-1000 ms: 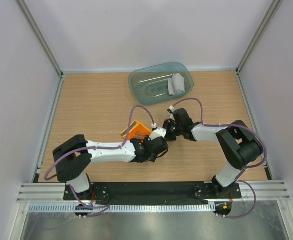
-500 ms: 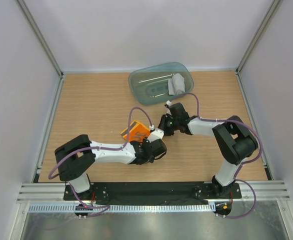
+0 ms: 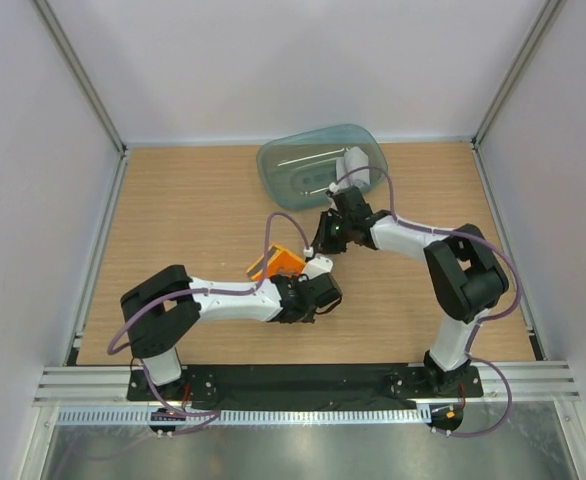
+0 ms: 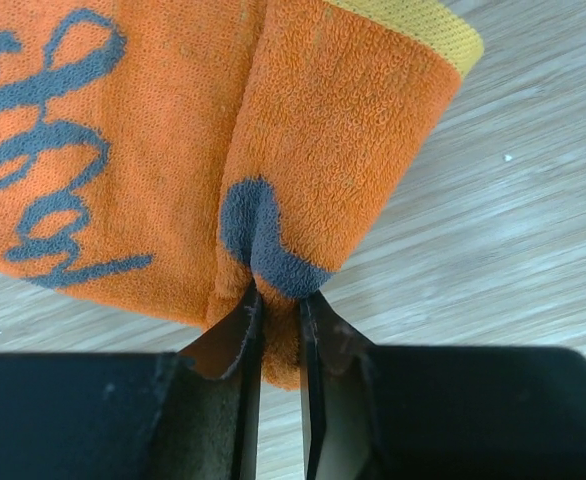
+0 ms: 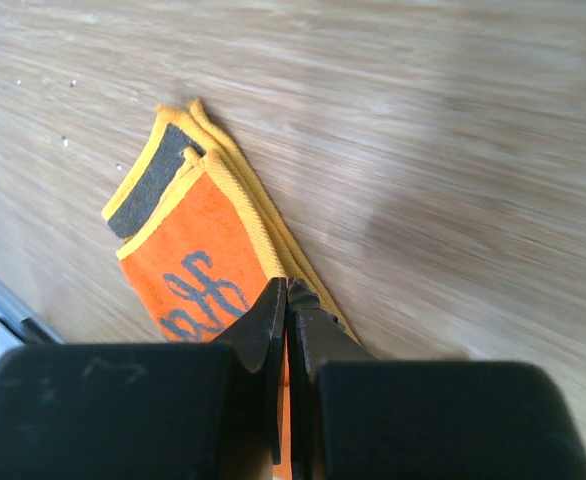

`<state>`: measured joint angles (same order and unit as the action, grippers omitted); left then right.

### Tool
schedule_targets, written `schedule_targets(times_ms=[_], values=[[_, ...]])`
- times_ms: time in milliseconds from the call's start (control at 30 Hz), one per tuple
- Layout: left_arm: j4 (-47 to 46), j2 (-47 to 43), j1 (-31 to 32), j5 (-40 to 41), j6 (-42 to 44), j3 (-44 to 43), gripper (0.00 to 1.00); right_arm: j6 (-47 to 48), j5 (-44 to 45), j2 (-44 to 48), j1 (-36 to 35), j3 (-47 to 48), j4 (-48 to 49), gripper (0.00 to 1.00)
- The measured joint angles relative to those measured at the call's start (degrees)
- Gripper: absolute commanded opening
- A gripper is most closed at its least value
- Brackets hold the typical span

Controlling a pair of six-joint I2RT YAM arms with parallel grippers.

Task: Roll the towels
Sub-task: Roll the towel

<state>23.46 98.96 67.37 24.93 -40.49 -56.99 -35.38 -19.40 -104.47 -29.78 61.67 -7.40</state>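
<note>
The yellow-orange towel [image 3: 278,264] lies folded on the wooden table, orange with dark lettering and a yellow border [image 5: 203,250]. My left gripper [image 3: 295,274] is shut on a raised fold at the towel's near edge; in the left wrist view the orange cloth [image 4: 173,150] is pinched between the jaws of the left gripper [image 4: 278,312]. My right gripper [image 3: 319,244] is shut and empty; in the right wrist view its tips [image 5: 287,292] hang just above the towel's yellow border. The grey towel [image 3: 354,168] sits rolled inside the teal tray.
The translucent teal tray [image 3: 273,160] stands at the back of the table, near the rear wall. Pale walls and metal rails enclose the table on three sides. Purple cables loop over both arms near the towel.
The left jaws have closed onto the orange towel's fold. The right gripper, still shut, has drawn back from the towel toward the tray.
</note>
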Motion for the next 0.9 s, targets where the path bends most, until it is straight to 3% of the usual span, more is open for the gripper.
schedule_targets(times_ms=[167,367,500,900], values=[[2.75,2.6,0.0,-3.08,-1.31,-4.44,0.07,2.97,4.7,6.45,3.69,1.03,-7.82,0.16],[3.58,2.8,-0.02,-9.7,-3.17,-5.99,0.04,4.2,9.77,16.74,10.47,0.28,-14.38,0.36],[3.8,2.84,-0.59,-14.69,-4.15,-6.69,0.02,4.79,11.65,23.58,10.91,-1.73,-18.21,0.45],[-5.03,2.29,-6.71,-32.35,-8.31,-4.52,0.0,4.24,10.93,35.39,10.49,-7.15,-24.57,0.47]])
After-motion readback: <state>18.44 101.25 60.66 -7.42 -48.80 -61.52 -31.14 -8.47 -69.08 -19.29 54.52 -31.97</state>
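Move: The towel, a folded orange pack, has one end pinched in the left fingers; its middle lies about 9 cm ahead of the left hand and 5 cm to its left, a bit lower. From the shut right fingers, at its far right edge, that middle is some 6 cm back, 5 cm left and 3 cm below. The tray's middle stands roughly 17 cm ahead of the right hand and 1 cm right, the rolled grey towel inside it 17 cm ahead and 8 cm right. The orange towel is drawn over the table, mostly to the right by about 7 cm and also back towards the robot, by the left hand, which keeps its pinch, rises slightly and tips its fingers down towards vertical while rolling right side up. The right fingers open to about half and come free of the towel's edge as that hand swings right some 13 cm and up 11, going slightly forward, then back. ##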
